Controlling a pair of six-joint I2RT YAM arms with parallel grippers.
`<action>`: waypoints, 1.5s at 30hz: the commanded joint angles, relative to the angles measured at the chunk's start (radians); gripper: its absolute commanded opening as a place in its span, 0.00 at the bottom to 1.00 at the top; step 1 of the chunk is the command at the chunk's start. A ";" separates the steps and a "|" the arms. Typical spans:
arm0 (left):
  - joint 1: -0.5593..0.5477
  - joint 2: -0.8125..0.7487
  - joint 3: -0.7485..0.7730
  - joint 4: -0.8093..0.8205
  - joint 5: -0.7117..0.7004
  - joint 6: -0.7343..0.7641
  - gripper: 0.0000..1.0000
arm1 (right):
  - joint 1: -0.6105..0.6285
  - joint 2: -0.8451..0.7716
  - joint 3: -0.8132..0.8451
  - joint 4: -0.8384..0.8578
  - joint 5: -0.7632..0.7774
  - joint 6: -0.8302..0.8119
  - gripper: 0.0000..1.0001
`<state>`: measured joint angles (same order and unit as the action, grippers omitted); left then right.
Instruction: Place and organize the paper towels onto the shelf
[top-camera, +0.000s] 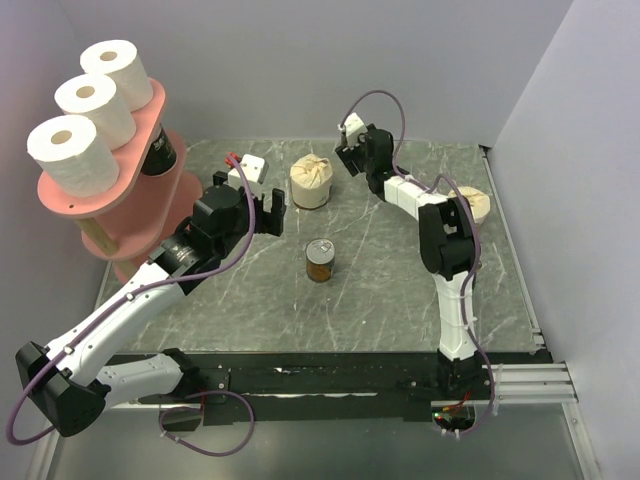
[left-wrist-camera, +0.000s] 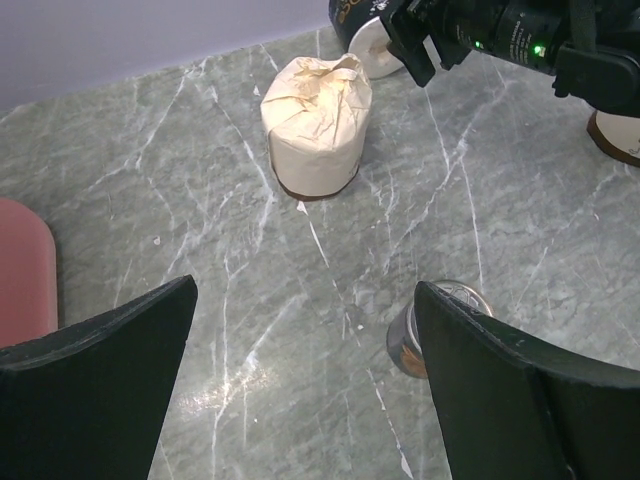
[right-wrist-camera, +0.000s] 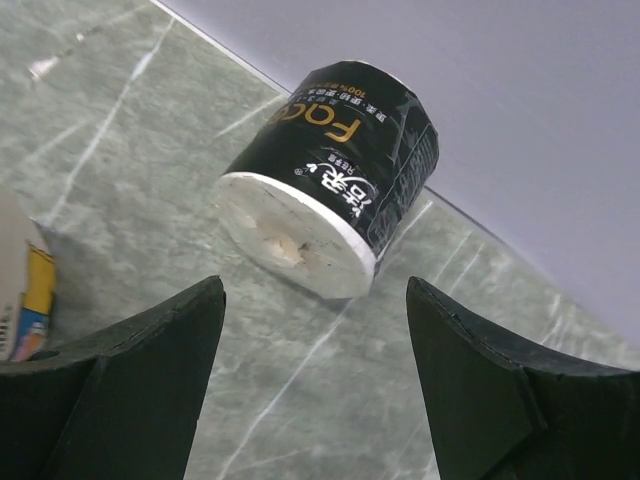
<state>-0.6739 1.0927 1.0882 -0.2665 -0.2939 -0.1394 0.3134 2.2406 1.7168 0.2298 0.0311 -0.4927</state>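
Three plain white paper towels (top-camera: 95, 105) stand on the top board of the pink shelf (top-camera: 130, 180) at the left, and a black-wrapped roll (top-camera: 158, 152) stands on the tier below. A cream-wrapped roll (top-camera: 311, 181) stands mid-table and also shows in the left wrist view (left-wrist-camera: 315, 125). A second cream roll (top-camera: 472, 205) sits behind the right arm. Another black-wrapped roll (right-wrist-camera: 330, 170) lies on its side by the back wall, just beyond my open, empty right gripper (right-wrist-camera: 315, 285). My left gripper (left-wrist-camera: 305, 290) is open and empty above the table, short of the cream roll.
A small brown tin can (top-camera: 320, 260) stands at mid-table, partly behind my left gripper's right finger (left-wrist-camera: 500, 380). A pale object with a yellow and blue label (right-wrist-camera: 20, 290) sits at the right wrist view's left edge. Walls close the back and right sides.
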 joint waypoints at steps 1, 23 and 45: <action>-0.003 -0.017 0.006 0.039 -0.025 0.008 0.96 | -0.010 0.045 0.067 0.086 -0.016 -0.139 0.81; -0.004 -0.020 0.010 0.039 -0.004 0.008 0.96 | -0.023 0.289 0.348 0.100 0.073 -0.296 0.79; -0.003 -0.027 0.007 0.042 -0.016 0.009 0.96 | -0.025 0.214 0.242 0.137 0.006 -0.228 0.21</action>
<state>-0.6739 1.0927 1.0882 -0.2665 -0.3042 -0.1390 0.2935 2.5214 2.0029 0.3492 0.0666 -0.7670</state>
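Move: The black-wrapped paper towel roll lies on its side by the back wall, its pale end towards the right hand: about 11 cm ahead, 1 cm left and 4 cm below. A cream wrapped roll stands some 13 cm left of that hand and 1 cm back; a second cream roll stands about 27 cm right and 8 cm back, both some 4 cm lower. From the left hand the black roll lies roughly 40 cm ahead, 18 cm right and 20 cm below. The black roll's pale end is what the right hand goes for: it eases forward about 7 cm in all, first dipping some 4 cm and rolling its left side down, then rising about 3 cm and tipping its fingers up some 10 degrees. The fingers then close partway and pinch the end's thick wall, one tip at the core hole, the other at the outer rim. ##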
